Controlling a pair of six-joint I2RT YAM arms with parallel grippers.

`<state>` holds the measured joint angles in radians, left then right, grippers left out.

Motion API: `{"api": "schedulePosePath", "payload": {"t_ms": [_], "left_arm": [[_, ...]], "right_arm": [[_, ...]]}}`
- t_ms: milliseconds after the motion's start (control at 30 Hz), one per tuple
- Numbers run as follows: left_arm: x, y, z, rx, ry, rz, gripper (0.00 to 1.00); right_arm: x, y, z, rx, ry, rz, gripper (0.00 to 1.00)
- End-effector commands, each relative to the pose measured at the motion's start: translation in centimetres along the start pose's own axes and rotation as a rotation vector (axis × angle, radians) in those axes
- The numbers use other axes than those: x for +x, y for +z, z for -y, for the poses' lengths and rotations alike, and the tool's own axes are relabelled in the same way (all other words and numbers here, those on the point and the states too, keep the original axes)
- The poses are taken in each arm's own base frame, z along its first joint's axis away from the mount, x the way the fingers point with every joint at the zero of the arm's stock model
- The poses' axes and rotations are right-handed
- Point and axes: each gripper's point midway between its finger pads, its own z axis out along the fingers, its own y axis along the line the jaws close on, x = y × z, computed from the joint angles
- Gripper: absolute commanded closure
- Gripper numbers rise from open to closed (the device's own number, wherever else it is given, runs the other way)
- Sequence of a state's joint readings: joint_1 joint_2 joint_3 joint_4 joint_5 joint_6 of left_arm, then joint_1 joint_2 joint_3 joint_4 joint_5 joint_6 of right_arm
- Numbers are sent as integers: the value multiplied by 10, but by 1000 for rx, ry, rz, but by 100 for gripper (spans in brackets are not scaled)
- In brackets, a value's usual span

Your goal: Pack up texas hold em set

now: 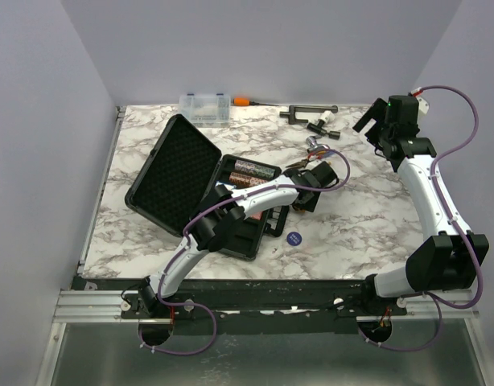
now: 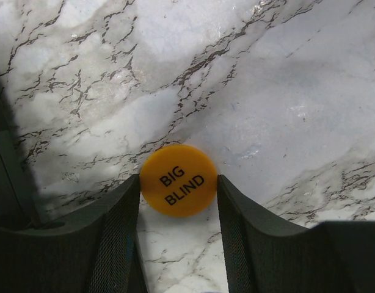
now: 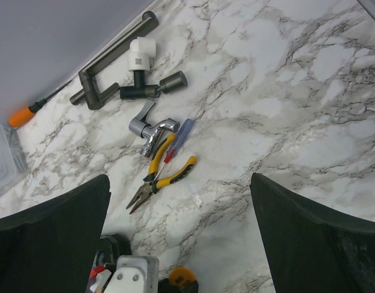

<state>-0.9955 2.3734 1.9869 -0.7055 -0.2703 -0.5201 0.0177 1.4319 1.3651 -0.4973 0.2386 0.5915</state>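
Note:
An orange disc (image 2: 178, 180) printed BIG BLIND lies flat on the marble, and the tips of my left gripper (image 2: 178, 183) press its rim from both sides. The right wrist view shows that disc (image 3: 182, 276) at its bottom edge, under the left wrist. The black foam-lined case (image 1: 179, 173) lies open at centre left, with brownish chip rolls (image 1: 255, 170) in its base. A blue disc (image 1: 294, 238) rests on the table just right of the case. My right gripper (image 1: 376, 129) hangs open and empty at the far right, high above the table.
Yellow-handled pliers (image 3: 163, 177), a small screwdriver and a chrome fitting (image 3: 152, 128) lie behind the left gripper. A dark pipe tool (image 1: 311, 112), an orange-handled screwdriver (image 1: 243, 101) and a clear organiser box (image 1: 205, 106) sit along the back edge.

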Motion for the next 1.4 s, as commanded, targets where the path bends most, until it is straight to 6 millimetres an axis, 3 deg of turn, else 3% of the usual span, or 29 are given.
{"api": "schedulePosePath", "payload": {"t_ms": [0,333,767,1367], "left_arm": [[78,20,-24,-109,61,-222,60],[45,-21,-11,-42,31,-133,60],[31,-50,0,1,42,-73,60],[3,-95,-7,9,28,33,59]], "right_arm": [[-2,-5,0,-21,-5,11,0],[-2,-5,0,-23,-5,13,0],[-2,-6,0,-25,-7,11,0],[-3,-9,-2,-35,-8,13,0]]}}
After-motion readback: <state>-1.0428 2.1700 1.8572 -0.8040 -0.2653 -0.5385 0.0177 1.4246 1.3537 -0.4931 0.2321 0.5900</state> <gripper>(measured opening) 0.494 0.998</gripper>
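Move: The left hand already pinches the big blind button near the table; the open case's near compartment lies about 19 cm left and 9 cm back. The case handle is some 7 cm left and 4 cm back, the small blind button about 10 cm back and 2 cm left, the pliers 12 cm ahead and 2 cm right. From the right hand, that compartment is about 40 cm left, 20 cm back and 23 cm below. Keeping the big blind pinched, the left hand draws back about 5 cm and slightly left, then lifts some 5 cm. ##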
